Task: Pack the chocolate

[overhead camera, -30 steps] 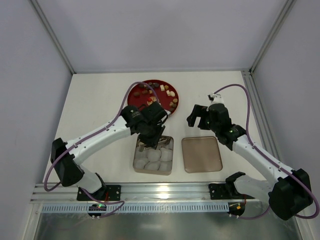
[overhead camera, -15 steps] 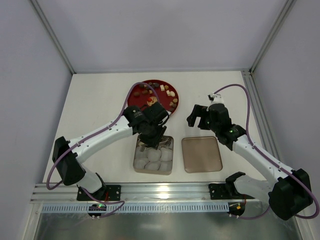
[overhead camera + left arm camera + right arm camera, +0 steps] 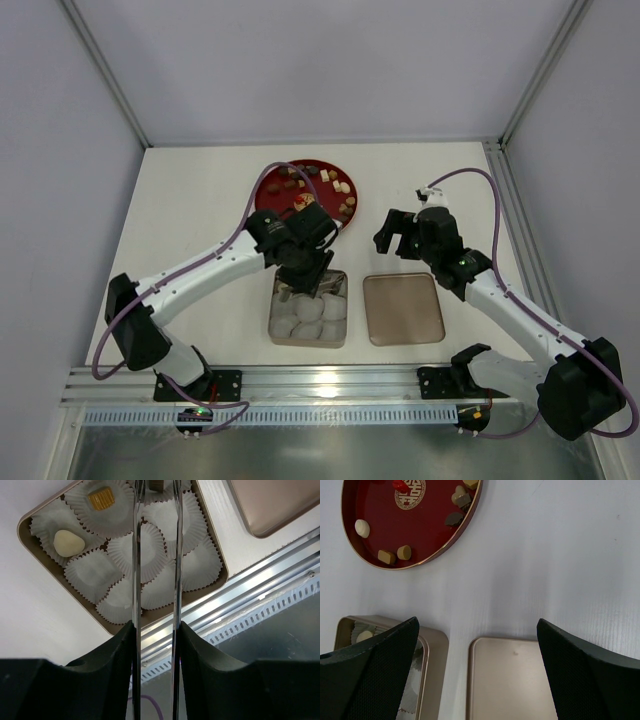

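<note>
Several small chocolate pieces (image 3: 318, 185), dark brown, tan and cream, lie on the red plate (image 3: 262, 195); they also show in the right wrist view (image 3: 386, 556), where a red piece (image 3: 400, 485) sits by the plate's gold emblem. The gold tray (image 3: 272, 322) of white paper cups holds a tan piece (image 3: 102, 497) and a cream piece (image 3: 68, 542). My left gripper (image 3: 312, 275), with long thin metal blades (image 3: 157, 500), reaches into the tray's far row. A brown piece (image 3: 157, 484) lies between the blade tips with a small gap on each side. My right gripper (image 3: 477, 622) is wide open and empty above the table.
A flat gold lid (image 3: 403, 308) lies to the right of the tray and shows under my right gripper (image 3: 510, 680). An aluminium rail (image 3: 320, 385) runs along the near table edge. Frame posts stand at the back corners.
My left gripper has shifted slightly to the right over the tray's far row. The right arm has not moved.
</note>
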`<state>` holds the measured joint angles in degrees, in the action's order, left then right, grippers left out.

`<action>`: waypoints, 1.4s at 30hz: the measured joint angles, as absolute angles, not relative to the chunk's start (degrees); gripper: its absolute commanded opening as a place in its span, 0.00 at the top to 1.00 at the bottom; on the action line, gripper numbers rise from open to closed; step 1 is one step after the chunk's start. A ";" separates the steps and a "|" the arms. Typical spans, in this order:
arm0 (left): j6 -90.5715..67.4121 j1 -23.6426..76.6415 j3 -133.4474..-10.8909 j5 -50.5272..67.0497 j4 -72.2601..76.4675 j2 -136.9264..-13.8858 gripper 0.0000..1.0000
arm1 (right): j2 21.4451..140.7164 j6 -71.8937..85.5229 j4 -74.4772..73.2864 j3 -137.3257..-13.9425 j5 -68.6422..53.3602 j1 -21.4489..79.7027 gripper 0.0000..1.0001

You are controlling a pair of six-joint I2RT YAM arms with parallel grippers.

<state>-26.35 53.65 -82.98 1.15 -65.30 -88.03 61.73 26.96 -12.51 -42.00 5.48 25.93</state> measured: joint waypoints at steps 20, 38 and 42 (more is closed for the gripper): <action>-23.09 43.20 -95.15 -1.30 -68.82 -89.78 0.60 | 62.15 26.94 -12.45 -42.00 5.21 25.93 0.00; -18.79 33.21 -104.68 -2.52 -67.85 -109.82 0.60 | 62.63 26.92 -12.43 -42.00 4.84 25.93 0.00; -18.76 32.97 -104.79 -2.50 -67.40 -110.41 0.60 | 62.63 26.92 -12.43 -42.00 4.78 25.93 0.00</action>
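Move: The left hand, holding tongs, has the square caramel on the red tray's near edge about 22 cm ahead, 3 cm left and 14 cm below. The round caramel sits some 3 cm to the right of that piece, and the white chocolate 5 cm farther out and 7 cm left of it. The dark chocolate, already in its paper cup, lies 9 cm ahead and 8 cm right of the left hand. From the idle right hand, the square caramel is roughly 8 cm ahead and 31 cm left. Left hand lifts the still-open tongs from the box, swings 17 cm forward, then lowers towards the tray's caramels. ##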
